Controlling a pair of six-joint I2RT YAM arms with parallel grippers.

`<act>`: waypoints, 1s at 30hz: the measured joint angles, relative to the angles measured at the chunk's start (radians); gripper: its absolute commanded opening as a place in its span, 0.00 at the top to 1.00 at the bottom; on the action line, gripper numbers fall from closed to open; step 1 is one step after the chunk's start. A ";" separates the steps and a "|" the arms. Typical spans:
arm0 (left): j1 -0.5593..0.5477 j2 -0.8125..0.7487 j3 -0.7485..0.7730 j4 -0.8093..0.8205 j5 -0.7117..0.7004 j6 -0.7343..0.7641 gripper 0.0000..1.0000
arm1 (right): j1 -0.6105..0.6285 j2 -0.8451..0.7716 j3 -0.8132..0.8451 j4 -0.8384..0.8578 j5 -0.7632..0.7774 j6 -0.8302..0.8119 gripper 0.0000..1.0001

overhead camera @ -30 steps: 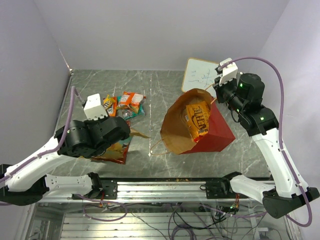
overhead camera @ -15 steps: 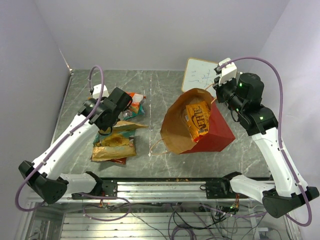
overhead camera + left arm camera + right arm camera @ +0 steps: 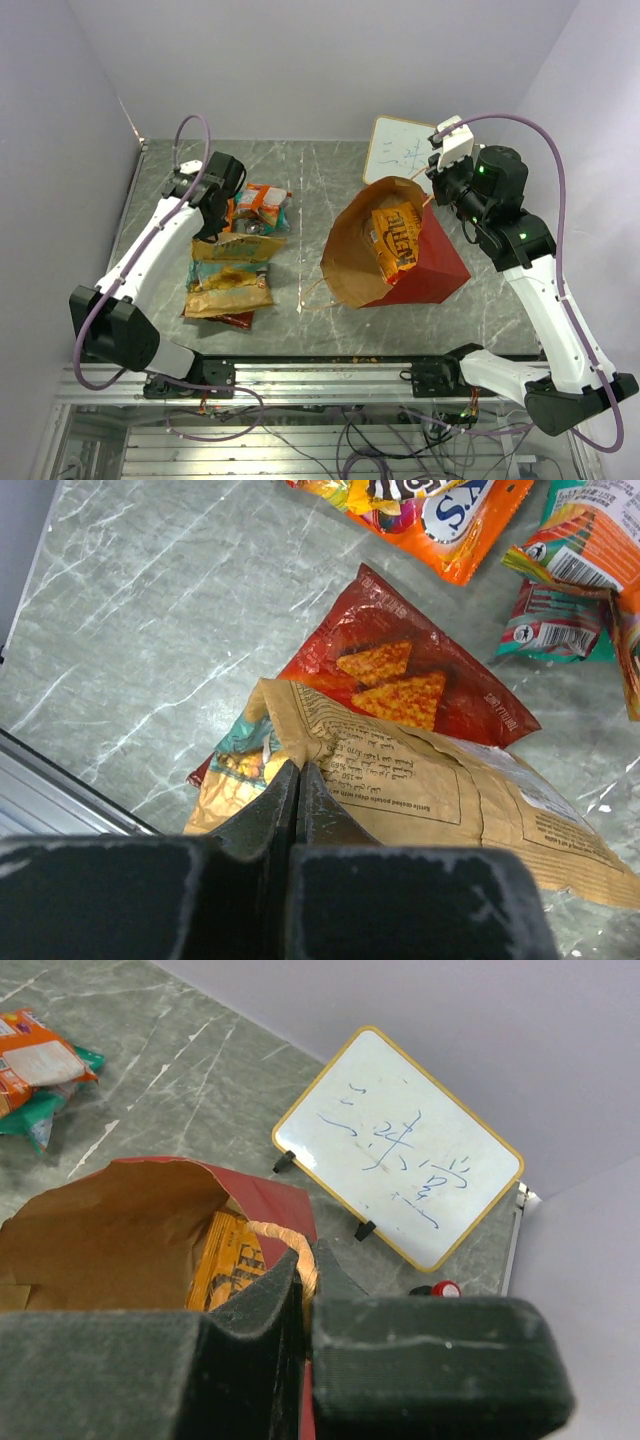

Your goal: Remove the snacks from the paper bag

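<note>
The paper bag (image 3: pixel 430 272), red outside and brown inside, lies tipped with its mouth toward the left. My right gripper (image 3: pixel 432 197) (image 3: pixel 308 1260) is shut on the bag's cord handle (image 3: pixel 300 1250) at the raised rim. An orange snack packet (image 3: pixel 393 240) (image 3: pixel 225 1265) shows inside the bag. At the left, my left gripper (image 3: pixel 215 232) (image 3: pixel 298 768) is shut on a fold of the tan-brown chip bag (image 3: pixel 232 280) (image 3: pixel 450 790). That bag lies over a red chip bag (image 3: pixel 400 670). Small orange and teal packs (image 3: pixel 262 205) (image 3: pixel 580 550) lie just beyond.
A small whiteboard (image 3: pixel 400 150) (image 3: pixel 400 1150) leans at the back wall behind the paper bag, with a red-capped marker (image 3: pixel 445 1288) beside it. Walls close in the left, back and right. A metal rail (image 3: pixel 320 375) runs along the near edge.
My left arm has swung from the near left toward the back, its gripper drawing the tan-brown chip bag's top edge a little farther away. The right arm and paper bag have not moved.
</note>
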 measured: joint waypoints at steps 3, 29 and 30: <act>0.031 0.023 0.006 0.021 0.019 0.024 0.67 | 0.000 0.000 0.000 0.000 0.002 -0.003 1.00; 0.003 -0.024 -0.184 0.224 0.515 0.129 0.05 | 0.000 0.001 0.000 0.007 -0.002 -0.006 1.00; 0.003 0.005 -0.192 0.239 0.541 0.134 0.05 | 0.000 0.002 0.000 0.007 -0.003 -0.008 1.00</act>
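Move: The left hand pinches the chips bag by its far-left corner, and the bag's near half already lies over the red Doritos bag, whose middle is about 8 cm back, 2 cm right and 17 cm below this hand. The M&M's pack lies some 10 cm ahead and 2 cm left, the orange snack pack 12 cm ahead and 12 cm right, both on the table. From the right hand, the Doritos bag is about 45 cm left, 12 cm back and well below. The left hand carries the chips bag's pinched edge about 3 cm forward towards the M&M's and orange packs while its fingers spread wide and let go, lifting a couple of centimetres as they open. It then swings some 9 cm to the right and, after drawing back, sinks about 8 cm over the bag's right-hand side, open fingers turning about 30 degrees from their forward-left slant to point more nearly straight down. ##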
